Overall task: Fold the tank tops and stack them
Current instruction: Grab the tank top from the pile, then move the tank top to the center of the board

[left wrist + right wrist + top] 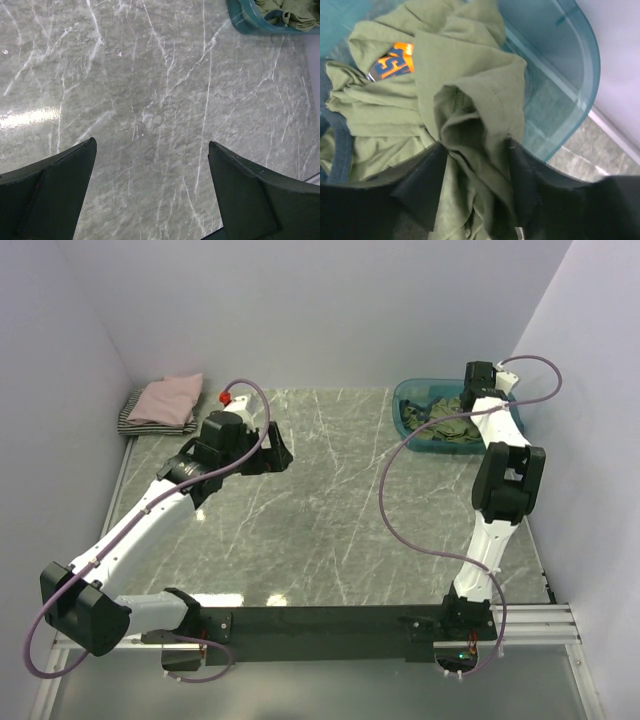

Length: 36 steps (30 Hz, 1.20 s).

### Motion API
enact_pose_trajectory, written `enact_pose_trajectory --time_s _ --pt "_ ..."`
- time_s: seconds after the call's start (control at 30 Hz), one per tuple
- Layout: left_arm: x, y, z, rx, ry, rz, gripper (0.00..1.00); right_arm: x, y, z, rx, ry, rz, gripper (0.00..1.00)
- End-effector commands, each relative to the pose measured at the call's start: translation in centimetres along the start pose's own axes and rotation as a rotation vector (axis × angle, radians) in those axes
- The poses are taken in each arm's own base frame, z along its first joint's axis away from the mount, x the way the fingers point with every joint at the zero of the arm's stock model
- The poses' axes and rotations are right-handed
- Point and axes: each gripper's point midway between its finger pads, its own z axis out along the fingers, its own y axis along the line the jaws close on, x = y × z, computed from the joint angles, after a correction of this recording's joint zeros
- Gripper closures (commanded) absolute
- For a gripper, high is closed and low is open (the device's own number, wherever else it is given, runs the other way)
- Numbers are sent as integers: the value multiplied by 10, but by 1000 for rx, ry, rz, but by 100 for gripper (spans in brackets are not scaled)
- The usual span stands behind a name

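Observation:
The olive-green tank top (465, 60) lies crumpled in the teal tub (572, 65), its blue-orange print (392, 62) showing. My right gripper (476, 145) reaches down into the tub (408, 412). Its jaws stand apart with a raised fold of the green cloth between them, and the fold touches both fingers. In the top view the green tank top (452, 428) fills the tub at the back right. A folded pink tank top (168, 398) rests on a striped one (133, 420) at the back left. My left gripper (275, 452) hovers open over bare table (152, 145).
The marble table (330, 500) is walled on the left, back and right. The tub's corner (245, 22) with green cloth (290, 12) shows at the top right of the left wrist view. A red-tipped part (225, 397) sits on the left arm.

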Motion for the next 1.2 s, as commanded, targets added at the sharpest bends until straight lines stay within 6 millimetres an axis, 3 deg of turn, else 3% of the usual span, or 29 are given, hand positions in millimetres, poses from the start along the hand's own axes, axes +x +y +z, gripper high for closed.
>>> enact_pose_trajectory --time_s 0.0,0.03,0.07,0.13,0.2,0.27,0.37,0.47,0.5,0.53,0.57,0.6,0.63,0.67,0.7,0.73,0.83,0.87,0.93,0.97,1.03,1.07,1.17 --pt "-5 -4 3 34 -20 8 0 -27 0 -8 -2 -50 19 50" --pt "-5 -4 4 34 -18 7 0 -27 1 -8 -6 -51 17 60" --pt "-5 -3 4 31 -17 5 1 -29 1 -9 -10 -54 21 80" --pt "-5 -4 5 33 -15 1 0 -41 4 -16 -27 -74 39 100" --pt "-7 -4 5 37 -17 -4 1 -54 8 -28 -57 -93 54 100" --pt "-10 -4 3 35 -25 -12 0 -80 15 -48 -103 -143 95 100" --pt "-18 -6 0 39 -44 -13 0 -126 27 -98 -207 -249 155 100" --pt "-25 -6 -3 42 -62 -22 0 -176 43 -172 -322 -383 184 100" --pt "-27 -6 -4 43 -66 -27 0 -182 51 -199 -361 -407 170 100" --pt "-29 -7 -5 50 -71 -30 1 -206 50 -233 -410 -473 202 100" --pt "-30 -5 -5 47 -77 -35 1 -210 59 -261 -458 -505 198 100" --pt "-33 -5 -6 48 -85 -39 0 -226 56 -297 -500 -571 210 100" --pt "-36 -5 -8 53 -95 -47 0 -221 71 -330 -557 -600 199 100" --pt "-39 -1 -9 48 -104 -57 0 -222 72 -350 -582 -629 199 100" --pt "-42 0 -11 48 -115 -63 1 -230 67 -386 -631 -693 216 100" --pt "-47 -1 -16 54 -134 -71 0 -220 78 -416 -693 -709 199 100" --pt "-58 5 -26 36 -179 -94 0 -220 70 -482 -805 -795 223 100" --pt "-62 9 -29 27 -191 -101 0 -207 78 -513 -889 -797 215 100" --pt "-67 12 -36 14 -216 -118 1 -205 67 -556 -967 -853 232 100" --pt "-71 17 -38 -1 -230 -128 1 -197 63 -589 -1043 -870 256 100" --pt "-76 19 -43 -3 -250 -140 0 -189 57 -621 -1080 -910 240 100" --pt "-78 22 -45 -16 -260 -149 1 -175 57 -648 -1145 -918 220 100" --pt "-83 29 -50 -38 -285 -173 0 -176 40 -678 -1162 -972 251 100"
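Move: The green tank top lies heaped in the blue basket, a raised fold of it already between the right hand's part-open fingers. The heap's middle is about 5 cm left of that hand, level with it front to back, and some 3 cm lower. The basket's middle is roughly 8 cm left and 6 cm down, the dark navy cloth about 17 cm left, level front to back and 5 cm below. From the left hand, the tank top is around 48 cm right, 18 cm ahead and 15 cm down. Up out of the basket goes the right hand, once its fingers have closed on the tank top's fold: slowly at first and slightly forward, then in a fast sweep up, left and back, ending some 55 cm higher and 35 cm left, the wrist swinging counter-clockwise and tipping up until the fingers point forward and somewhat upward. The empty left hand, still open, drifts about 5 cm left and rises slightly less. ##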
